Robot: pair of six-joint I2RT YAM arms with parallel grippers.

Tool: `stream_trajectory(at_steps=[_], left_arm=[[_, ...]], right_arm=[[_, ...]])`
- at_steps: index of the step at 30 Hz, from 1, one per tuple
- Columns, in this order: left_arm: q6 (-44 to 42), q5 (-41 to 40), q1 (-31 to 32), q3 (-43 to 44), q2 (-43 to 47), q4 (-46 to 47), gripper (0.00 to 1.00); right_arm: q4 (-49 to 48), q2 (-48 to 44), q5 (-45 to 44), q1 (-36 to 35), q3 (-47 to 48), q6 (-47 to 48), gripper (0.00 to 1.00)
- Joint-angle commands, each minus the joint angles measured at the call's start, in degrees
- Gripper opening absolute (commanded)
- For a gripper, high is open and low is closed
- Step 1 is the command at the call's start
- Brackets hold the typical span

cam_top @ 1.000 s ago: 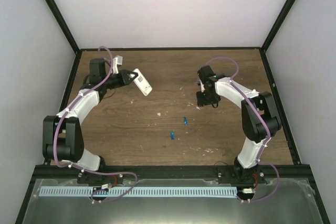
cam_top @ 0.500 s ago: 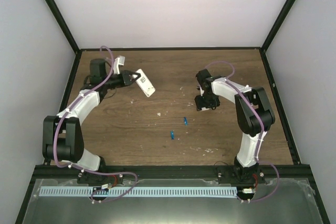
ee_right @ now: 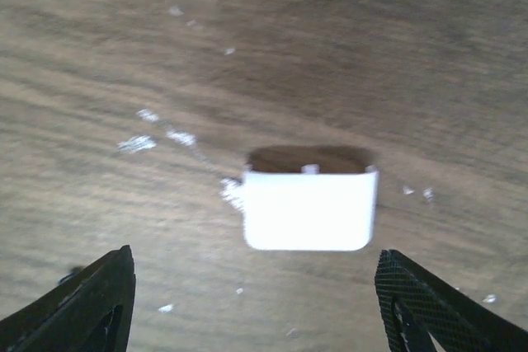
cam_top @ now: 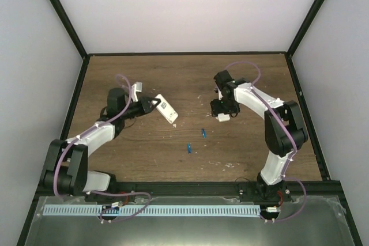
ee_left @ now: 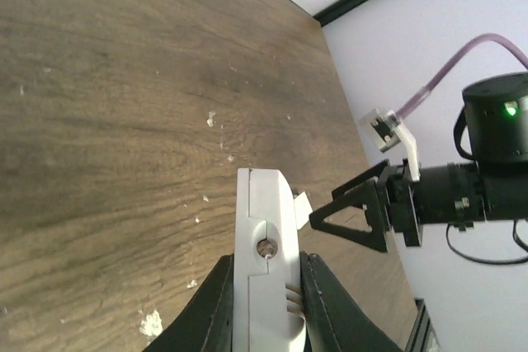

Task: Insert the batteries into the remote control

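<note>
The white remote control [cam_top: 166, 109] is held above the table left of centre, my left gripper [cam_top: 151, 105] shut on it. In the left wrist view the remote control [ee_left: 264, 237] stands edge-on between the two fingers of the left gripper [ee_left: 266, 294]. Two blue batteries [cam_top: 203, 132] [cam_top: 189, 148] lie loose on the wood near the middle. My right gripper [cam_top: 221, 109] hangs open over a small white cover piece [cam_top: 223, 117]. In the right wrist view that cover piece [ee_right: 309, 208] lies flat on the table, clear of both fingers of the right gripper [ee_right: 256, 302].
White crumbs [cam_top: 229, 165] are scattered over the wooden table [cam_top: 173, 73]. Black frame posts and white walls close in the table on three sides. The right gripper [ee_left: 363, 216] shows in the left wrist view, close beyond the remote.
My left arm has carried the remote toward the near right, closer to the table's middle. My right gripper has opened wider, and the white cover piece now lies on the table beneath it.
</note>
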State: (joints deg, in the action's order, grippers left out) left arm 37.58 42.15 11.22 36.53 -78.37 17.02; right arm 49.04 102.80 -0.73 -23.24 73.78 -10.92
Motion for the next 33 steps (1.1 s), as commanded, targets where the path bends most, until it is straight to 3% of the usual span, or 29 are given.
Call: stream_trajectory(at_steps=[1, 5, 10, 18, 22, 33], left_arm=[[10.16, -9.35, 1.54, -6.02, 5.1, 13.06, 0.0], [13.72, -17.75, 2.09, -12.13, 12.27, 14.54, 0.0], [17.23, -28.24, 3.97, -21.2, 21.57, 17.8, 0.0], [25.95, -31.3, 4.22, -29.87, 26.47, 22.95, 0.0], [25.03, -32.83, 4.18, -31.07, 28.25, 21.69, 0.0], [29.05, -33.34, 4.16, -34.9, 25.97, 29.07, 0.0]], right_arm=[[3.27, -1.93, 1.47, -4.17, 1.37, -4.89, 0.72], [2.48, -2.08, 3.31, -8.12, -0.71, -7.9, 0.69], [0.18, -2.77, 6.31, -10.53, -3.64, -11.35, 0.54], [-0.6, -2.35, 6.82, -12.54, -3.0, -12.92, 0.47], [-0.73, -1.03, 6.61, -13.5, -1.97, -13.29, 0.42], [-0.66, 2.76, 6.54, -14.45, -1.53, -13.6, 0.3]])
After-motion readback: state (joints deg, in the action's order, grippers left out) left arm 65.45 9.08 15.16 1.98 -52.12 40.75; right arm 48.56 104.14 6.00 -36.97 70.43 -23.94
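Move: The right hand, empty, hangs about 5 cm over the table. The near blue battery lies some 8 cm back and 8 cm to its left; the second battery is about 6 cm farther left and 8 cm farther back than that one. The white battery cover lies under the hand, level with it and 2 cm to the right. From the left hand, which holds the remote, the near battery is about 21 cm right, 9 cm back and 15 cm below. The left fingers keep their pinch on the remote's end while that hand draws left and back, sinks about 4 cm and turns some 35 degrees counter-clockwise. The right hand leaves the cover and goes diagonally left and back, roughly 11 cm in all, dipping 2 cm until it hovers over the near battery, its fingers closing to less than half their gap without touching it yet. ##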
